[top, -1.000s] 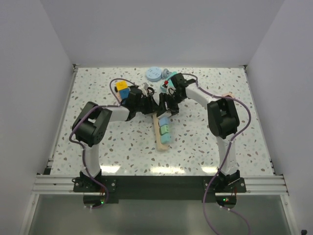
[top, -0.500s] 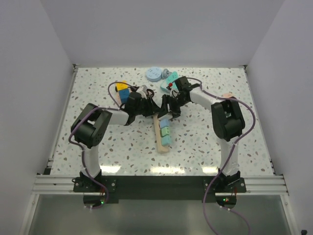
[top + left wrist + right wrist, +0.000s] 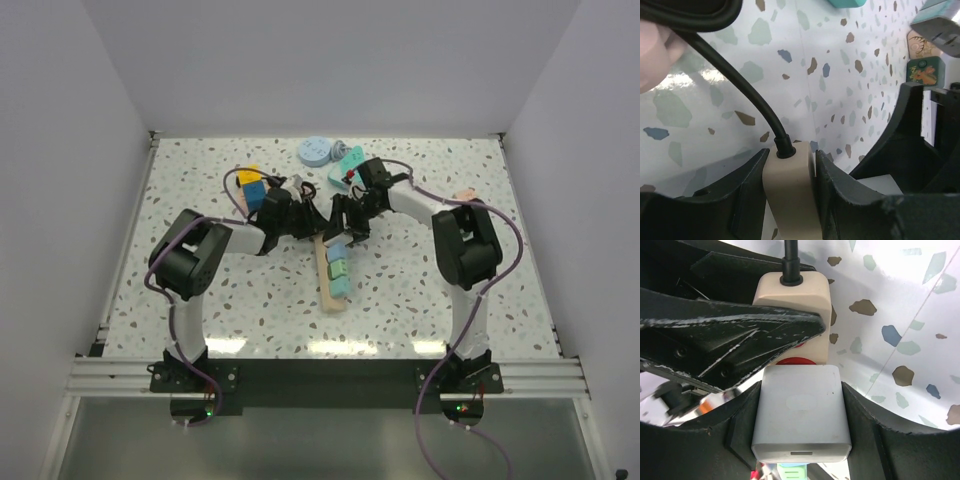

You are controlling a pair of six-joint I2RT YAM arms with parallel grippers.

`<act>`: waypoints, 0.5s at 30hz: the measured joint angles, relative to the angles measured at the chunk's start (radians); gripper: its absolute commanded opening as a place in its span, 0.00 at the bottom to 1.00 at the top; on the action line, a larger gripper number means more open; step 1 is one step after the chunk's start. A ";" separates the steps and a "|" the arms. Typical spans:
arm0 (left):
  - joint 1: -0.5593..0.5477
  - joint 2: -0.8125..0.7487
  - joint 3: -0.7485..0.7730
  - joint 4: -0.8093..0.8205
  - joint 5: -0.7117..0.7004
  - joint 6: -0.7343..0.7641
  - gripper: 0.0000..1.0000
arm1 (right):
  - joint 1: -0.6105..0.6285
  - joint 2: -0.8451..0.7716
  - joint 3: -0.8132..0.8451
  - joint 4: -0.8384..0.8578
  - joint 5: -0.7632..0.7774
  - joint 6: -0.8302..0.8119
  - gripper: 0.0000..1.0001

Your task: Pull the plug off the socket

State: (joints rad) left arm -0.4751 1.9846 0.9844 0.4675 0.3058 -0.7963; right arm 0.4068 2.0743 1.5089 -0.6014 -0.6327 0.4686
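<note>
The socket is a long cream-beige strip lying lengthwise mid-table, with a blue plug and a green plug on it. Both grippers meet over its far end. In the left wrist view, my left gripper is shut on the socket's end, where the black cord leaves it. In the right wrist view, my right gripper is shut on a white square plug, which sits against a red outlet of the socket. From above, the white plug shows in the right gripper's fingers.
At the back stand a light blue disc and a teal block. A yellow and blue block sits by the left arm, and a pink piece lies behind the right arm. Small picture tiles lie near the grippers.
My left gripper's jaws have closed onto the socket's end and the left arm has shifted slightly right. The right gripper keeps its hold on the white plug.
</note>
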 measured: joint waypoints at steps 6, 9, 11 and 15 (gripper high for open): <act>0.018 0.008 -0.001 -0.032 0.032 -0.005 0.00 | 0.081 -0.055 -0.012 -0.003 0.200 0.033 0.00; 0.016 0.009 0.002 -0.022 0.040 -0.005 0.00 | 0.080 -0.078 -0.019 -0.010 0.229 0.023 0.00; 0.012 0.008 0.007 -0.013 0.044 -0.002 0.00 | 0.050 -0.094 -0.044 0.003 0.182 0.013 0.00; 0.026 0.012 -0.001 -0.036 0.043 0.002 0.00 | -0.131 -0.157 -0.060 -0.008 0.053 -0.011 0.00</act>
State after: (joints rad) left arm -0.4488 1.9968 0.9833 0.4316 0.3489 -0.7944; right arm 0.2760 1.9175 1.4487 -0.6098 -0.5797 0.4580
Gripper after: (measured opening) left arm 0.431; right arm 0.592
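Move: Just to the left of the right hand, which already holds the white plug, lies the socket at the power strip's far end, about 2 cm left and 2 cm lower. From the right hand the blue plug is some 4 cm back, 0 cm to the side, and the green plug 8 cm back, level sideways, both about 2 cm lower. For the left hand, holding the strip's corded end, the socket is about 3 cm back, 3 cm right, at its own height. Working the white plug in its socket, the right hand first stays nearly in place and rocks its fingertips down by about 10 degrees, then, still pinching the plug, pulls away from the strip quickly, some 6 cm right with a rise of about 4 cm and a little forward. The left hand keeps its grip on the corded end, holding it back. ##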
